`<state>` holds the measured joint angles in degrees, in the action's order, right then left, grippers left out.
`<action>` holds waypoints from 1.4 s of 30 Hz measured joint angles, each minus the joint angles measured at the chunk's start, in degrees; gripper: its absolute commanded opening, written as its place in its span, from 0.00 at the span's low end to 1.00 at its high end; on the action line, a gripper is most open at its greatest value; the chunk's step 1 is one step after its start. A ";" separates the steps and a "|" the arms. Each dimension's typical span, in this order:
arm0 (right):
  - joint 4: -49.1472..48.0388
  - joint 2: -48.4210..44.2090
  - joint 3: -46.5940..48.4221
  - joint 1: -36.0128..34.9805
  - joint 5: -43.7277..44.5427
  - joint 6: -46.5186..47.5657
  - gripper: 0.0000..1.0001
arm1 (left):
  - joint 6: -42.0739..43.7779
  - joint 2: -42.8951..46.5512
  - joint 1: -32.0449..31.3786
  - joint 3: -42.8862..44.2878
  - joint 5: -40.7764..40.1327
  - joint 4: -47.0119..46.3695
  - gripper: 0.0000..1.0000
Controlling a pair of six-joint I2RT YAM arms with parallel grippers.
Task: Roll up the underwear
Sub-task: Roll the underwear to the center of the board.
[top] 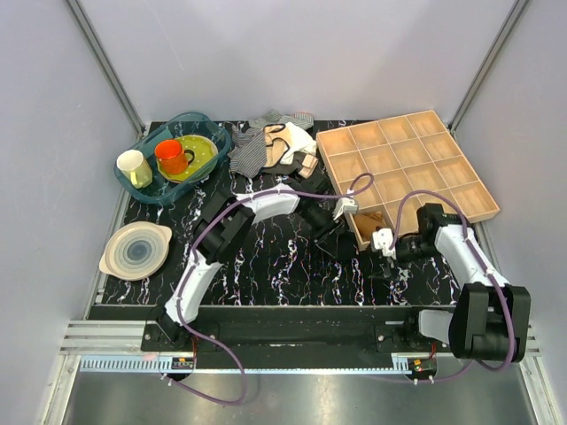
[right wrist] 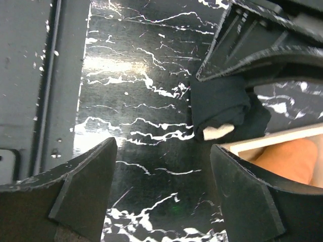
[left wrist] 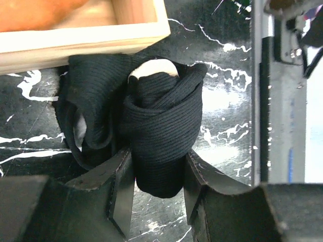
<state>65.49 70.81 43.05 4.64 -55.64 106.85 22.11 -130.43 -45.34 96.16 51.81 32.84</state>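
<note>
The underwear [left wrist: 161, 126] is a black rolled bundle with a small cream patch at its top, lying on the marbled table against the wooden tray's edge. My left gripper [left wrist: 157, 166] is opening around the roll's near end, one finger on each side. In the right wrist view the underwear [right wrist: 222, 106] shows its cream patch, under the left fingers [right wrist: 252, 55]. My right gripper [right wrist: 162, 151] stands open a short way from the bundle with only bare table between its fingers. From above, the left gripper [top: 332, 223] and right gripper [top: 384, 241] meet by the tray's near left corner.
The wooden compartment tray [top: 403, 168] stands at the back right, with a tan-brown bundle [top: 370, 220] in its nearest cell. A pile of striped and cream clothes [top: 275, 142] lies at the back centre. At the left are a blue basin [top: 173, 159] holding cups and a plate [top: 135, 250].
</note>
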 measured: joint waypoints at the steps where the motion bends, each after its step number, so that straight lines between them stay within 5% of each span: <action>1: -0.83 -0.50 -0.74 -0.52 0.00 1.22 0.84 | -0.66 -1.11 0.46 1.18 1.40 1.09 0.41; 12: -21.46 -2.27 -6.08 -16.72 6.36 1.62 0.83 | -6.38 -8.44 2.60 10.08 9.29 8.87 0.44; 19: -33.86 3.10 -8.07 -21.07 14.40 -1.53 0.78 | -7.89 -9.35 2.56 11.54 9.49 10.45 0.44; 24: -38.99 5.81 -8.41 -21.88 17.84 -2.38 0.57 | -9.11 -10.08 2.56 12.68 9.49 11.23 0.48; 28: -42.40 7.21 -8.39 -22.01 20.17 -3.82 0.40 | -10.99 -10.01 2.58 12.63 9.60 10.97 0.68; 29: -42.80 7.28 -8.39 -22.01 20.68 -4.22 0.37 | -11.91 -9.35 2.58 11.63 9.68 9.94 0.76; 30: -42.93 7.28 -8.39 -22.01 20.92 -4.63 0.33 | -12.46 -8.59 2.58 10.58 9.68 8.85 0.99; 42: -37.94 10.95 -3.34 -22.16 21.07 -9.70 0.28 | -25.16 10.62 7.30 -19.93 0.22 -23.76 0.99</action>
<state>27.55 81.76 39.70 -17.52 -34.57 97.14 -3.05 -119.81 -38.04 76.23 52.03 9.08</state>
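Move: The left fingers already pinch the rolled black underwear, its middle about 3 cm to their right, level ahead and 1 cm below. The wooden tray's near-left corner lies some 5 cm right of that hand and 1 cm ahead; the brown cloth in the tray is 8 cm right, 6 cm ahead. From the open right hand the roll is about 6 cm ahead, 7 cm left and 7 cm down, the tray corner 8 cm ahead and 3 cm left. Reaching about 7 cm forward, down and left, right fingers pinch the roll; left ones twist, release, retreat forward-left. ##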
